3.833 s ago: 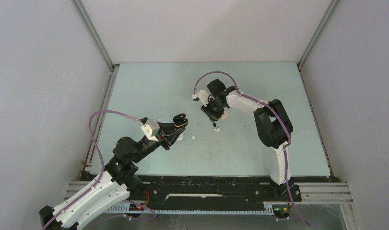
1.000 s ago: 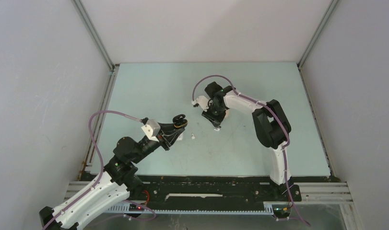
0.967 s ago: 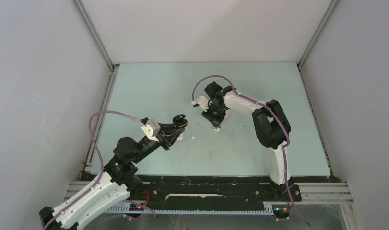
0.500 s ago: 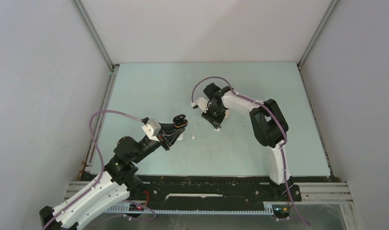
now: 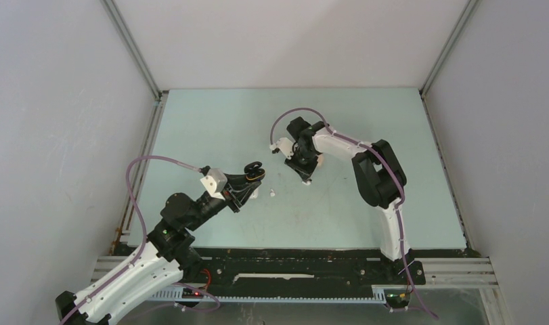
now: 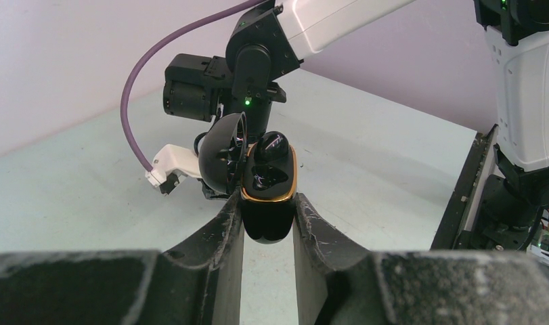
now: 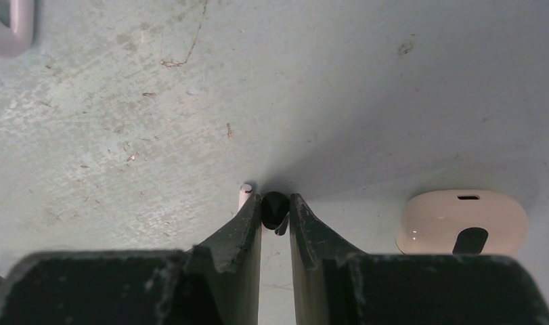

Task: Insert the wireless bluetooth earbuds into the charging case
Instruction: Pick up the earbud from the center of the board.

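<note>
My left gripper (image 6: 267, 204) is shut on a black charging case (image 6: 268, 196) with a gold rim. It holds the case above the table with the lid open and an earbud seated inside; in the top view the case (image 5: 254, 168) sits at the left gripper (image 5: 251, 179). My right gripper (image 7: 275, 203) is down on the table with its fingertips pressed on both sides of a black earbud (image 7: 275, 208). A white earbud stem (image 7: 244, 192) lies just outside its left finger. In the top view the right gripper (image 5: 305, 175) hides that earbud.
A closed beige case (image 7: 461, 220) lies on the table right of the right gripper. A white earbud (image 5: 273, 192) lies between the two arms. A pale curved object (image 7: 7, 30) shows at the top left of the right wrist view. Grey walls enclose the table.
The right gripper came down to the table and its jaws narrowed onto the black earbud. The left arm and the case have not moved.
</note>
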Controlling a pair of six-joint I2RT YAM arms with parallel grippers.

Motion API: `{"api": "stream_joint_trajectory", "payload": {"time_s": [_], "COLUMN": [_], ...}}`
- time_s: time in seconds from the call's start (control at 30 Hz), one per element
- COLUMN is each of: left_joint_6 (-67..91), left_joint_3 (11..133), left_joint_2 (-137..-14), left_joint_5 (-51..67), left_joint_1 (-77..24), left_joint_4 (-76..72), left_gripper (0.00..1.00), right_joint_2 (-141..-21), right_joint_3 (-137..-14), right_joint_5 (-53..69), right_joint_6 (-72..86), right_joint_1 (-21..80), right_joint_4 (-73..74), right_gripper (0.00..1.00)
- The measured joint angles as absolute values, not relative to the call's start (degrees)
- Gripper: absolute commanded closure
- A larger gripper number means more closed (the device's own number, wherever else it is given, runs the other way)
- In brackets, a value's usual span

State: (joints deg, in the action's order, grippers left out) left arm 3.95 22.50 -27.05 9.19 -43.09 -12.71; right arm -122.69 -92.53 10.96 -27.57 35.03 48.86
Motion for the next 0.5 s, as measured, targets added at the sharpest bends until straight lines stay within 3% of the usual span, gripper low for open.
{"api": "stream_joint_trajectory", "payload": {"time_s": [0.23,0.5], "left_joint_6": [3.97,4.60], "left_joint_3": [22.50,22.50], "left_joint_2": [-27.38,-29.47], "left_joint_5": [9.19,9.37], "left_joint_1": [-43.09,-42.22], "left_joint_4": [-12.75,-13.34], "left_gripper": [1.00,1.00], "right_joint_2": [-117.47,-94.13], "right_joint_3": [-92.53,-87.37], "right_joint_5": [18.24,39.11], "right_joint_6": [-25.58,-17.67], "right_joint_1": [33.06,22.35], "right_joint_4": [49.80,41.54], "right_gripper": [1.00,1.00]}}
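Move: The right gripper already has the black earbud pinched at the table. The open black charging case, held by the left gripper, is about 18 cm to its left, 13 cm back and 27 cm up. A white earbud lies roughly 3 cm back and 1 cm right; the pink case sits 6 cm ahead, 5 cm right. From the left fingers the charging case stands 1 cm ahead, 2 cm right, 2 cm up. Keep the black earbud pinched and lift the right gripper almost straight up by about 20 cm, easing off the table and then going fast, towards the level of the charging case. As it climbs, swing the downward fingers some 40 degrees out to the left, and keep the left gripper's hold on the open case. ##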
